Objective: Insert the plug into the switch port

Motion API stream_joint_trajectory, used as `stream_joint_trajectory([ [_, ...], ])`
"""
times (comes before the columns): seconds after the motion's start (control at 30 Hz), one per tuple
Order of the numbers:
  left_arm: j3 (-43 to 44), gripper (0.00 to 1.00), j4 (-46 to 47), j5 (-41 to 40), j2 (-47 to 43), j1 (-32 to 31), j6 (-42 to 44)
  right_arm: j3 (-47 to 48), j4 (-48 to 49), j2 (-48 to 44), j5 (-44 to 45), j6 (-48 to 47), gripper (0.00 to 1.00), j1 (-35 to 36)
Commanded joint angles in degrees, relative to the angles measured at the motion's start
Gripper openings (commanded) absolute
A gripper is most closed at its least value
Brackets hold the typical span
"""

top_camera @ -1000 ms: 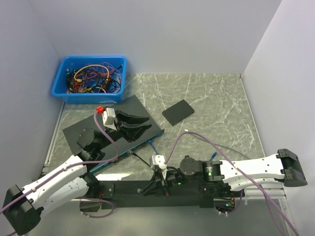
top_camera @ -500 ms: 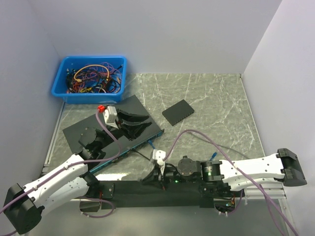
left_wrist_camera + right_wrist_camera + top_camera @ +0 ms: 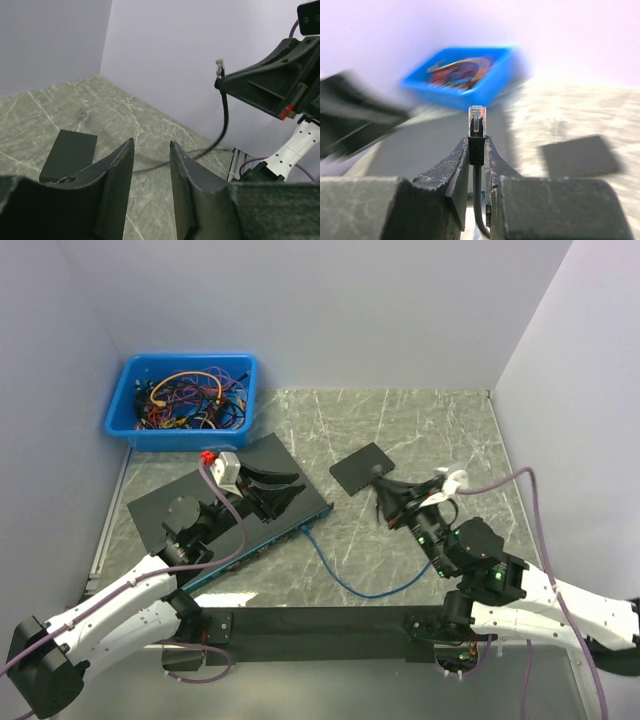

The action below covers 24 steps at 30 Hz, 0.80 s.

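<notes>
The plug, clear-tipped with a black boot, stands upright between the fingers of my right gripper, which is shut on it. In the top view that gripper hovers over the table right of the switch, a flat black box with a blue front edge. The left wrist view shows the plug raised in the air, its dark cable hanging down. My left gripper rests over the switch top. Its fingers stand apart with nothing between them.
A small black box lies just behind the right gripper. A blue bin full of tangled cables stands at the back left. A blue cable curves over the table from the switch's front edge toward the right arm.
The right arm has swung from low by the near edge up and to the right, carrying the plug. The blue cable now trails across the table. The left gripper has barely moved.
</notes>
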Motion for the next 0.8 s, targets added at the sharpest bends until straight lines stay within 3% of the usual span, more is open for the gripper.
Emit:
stream_joint_trajectory([
  [0.0,2.1,0.41,0.2,-1.6,-1.7,0.3,-0.8,1.3,-1.7,-2.3,10.0,-1.6,0.00,-3.7],
  [0.2,2.3,0.41,1.4,-1.3,0.2,0.3,-1.4,0.7,3.9,-7.4,16.9,-10.3,0.00,-5.7],
  [0.3,2.3,0.41,3.2,-1.7,2.3,0.3,-2.1,1.7,0.1,1.7,16.8,-7.9,0.00,-10.6],
  [0.37,2.6,0.41,4.2,-2.4,4.7,0.4,-2.3,1.9,-2.6,6.7,13.0,-1.8,0.00,-15.0],
  [0.4,2.8,0.42,4.7,-2.8,5.8,0.5,-2.6,1.7,-4.1,11.4,5.2,5.4,0.00,-18.5],
  [0.47,3.7,0.42,5.5,-2.8,9.6,1.1,-3.1,-0.9,-1.9,15.6,-9.8,11.3,0.00,-28.8],
  [0.53,5.0,0.42,6.5,-1.8,13.5,2.1,-3.9,-1.9,1.6,21.9,-15.5,16.5,0.00,-35.7],
  [0.77,10.6,0.42,12.2,5.7,28.1,12.1,-11.5,-0.5,5.2,39.4,-21.0,20.4,0.00,-44.4],
])
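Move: The small black switch lies roughly 30 cm ahead of the right hand, which already holds the black cable's clear plug, about 2 cm to its right and some 33 cm below. The blue plug in the large switch's edge is about 15 cm ahead of that hand, 15 cm left and 32 cm down. From the empty left hand the small switch is about 28 cm ahead, 16 cm right and 31 cm below. The clear plug, still pinched in the right fingers, is first carried to the right, then swept forward and steeply down towards the small switch's port edge, ending about 21 cm lower and 17 cm farther out. Meanwhile the hand swings clockwise and tips its fingers down. The left hand, half open and empty, reaches some 10 cm forward and sinks towards the same switch. ##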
